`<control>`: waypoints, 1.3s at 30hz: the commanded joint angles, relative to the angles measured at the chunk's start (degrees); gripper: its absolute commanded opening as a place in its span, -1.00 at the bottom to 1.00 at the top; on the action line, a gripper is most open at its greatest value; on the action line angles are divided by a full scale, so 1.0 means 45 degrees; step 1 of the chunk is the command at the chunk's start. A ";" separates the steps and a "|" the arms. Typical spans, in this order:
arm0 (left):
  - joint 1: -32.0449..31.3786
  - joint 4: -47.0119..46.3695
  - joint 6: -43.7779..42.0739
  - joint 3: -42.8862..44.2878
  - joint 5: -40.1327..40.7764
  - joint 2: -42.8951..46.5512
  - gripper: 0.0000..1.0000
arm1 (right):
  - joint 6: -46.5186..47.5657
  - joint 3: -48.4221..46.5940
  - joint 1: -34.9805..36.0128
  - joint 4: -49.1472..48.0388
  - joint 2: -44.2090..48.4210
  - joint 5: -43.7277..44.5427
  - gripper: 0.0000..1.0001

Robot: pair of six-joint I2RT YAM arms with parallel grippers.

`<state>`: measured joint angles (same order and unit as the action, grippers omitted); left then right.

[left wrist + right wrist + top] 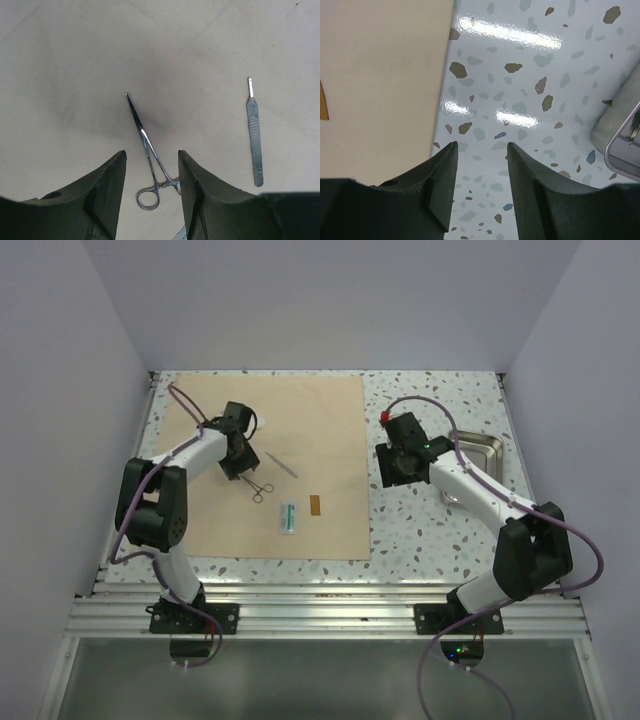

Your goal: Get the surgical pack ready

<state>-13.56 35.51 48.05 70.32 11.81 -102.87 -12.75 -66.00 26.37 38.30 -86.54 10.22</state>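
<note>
The tan sheet (320, 420) lies flat on the left half of the table. On it rest the small metal scissors (262, 490), a slim metal handle (283, 464), a green packet (289, 517) and a small brown packet (315, 505). My left gripper (240, 468) hangs low over the scissors (150, 165). It is open (151, 155), with the shank and rings lying between the fingers, touching neither. The metal handle (254, 135) lies to the right. My right gripper (392, 468) is open and holds nothing (481, 145), over bare table just off the sheet's edge (380, 75). The steel tray (480, 448) sits right of it.
The speckled table top (430, 530) has walls at the left, back and right. A corner of the tray (622, 150) shows at the right edge of the right wrist view. The right arm's forearm crosses the tray's near side.
</note>
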 commanded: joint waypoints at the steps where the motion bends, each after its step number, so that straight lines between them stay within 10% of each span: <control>1: 0.0045 0.0644 0.0552 0.0856 0.0753 -0.0616 -0.02 | -0.0037 0.0135 -0.0001 -0.0582 0.0599 -0.0473 -0.04; 20: -0.0072 0.1367 0.0826 0.2185 0.1554 -0.2725 -0.13 | 0.0060 0.0096 0.0273 -0.0719 0.0736 -0.0747 -0.05; 31: -0.0072 0.0665 0.0084 0.1482 0.1125 -0.2512 -0.94 | -0.0056 -0.0294 0.0701 -0.0640 0.0541 -0.1039 -0.05; 39: -0.0053 -0.1402 -0.1672 -0.0215 -0.0630 -0.0112 -1.00 | -0.1595 0.0017 0.1366 -0.4303 -0.0668 -0.6836 0.06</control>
<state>-13.63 34.74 45.06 72.99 14.35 -109.12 -15.35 -65.34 31.66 30.46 -86.80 -5.96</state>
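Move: Just under the left fingers, with its middle about 3 cm below and 1 cm right, lies the scissor-handled clamp, its rings trailing back and right. Also some 3 cm below this hand are the scalpel handle, about 6 cm ahead and 11 cm right, and the syringe packet, about 11 cm back and 12 cm right. From the right hand the clamp's middle is roughly 38 cm left, 4 cm ahead and 10 cm down. Sinking about 3 cm and easing a little forward and left, the left hand brings its half-open fingers down astride the clamp's jaw end, then shuts them and pinches it there, starting to draw slightly back at the end. The right hand, empty and half open, creeps left, then speeds up towards the left hand, some 7 cm in all, rolling left side up and turning counter-clockwise. ##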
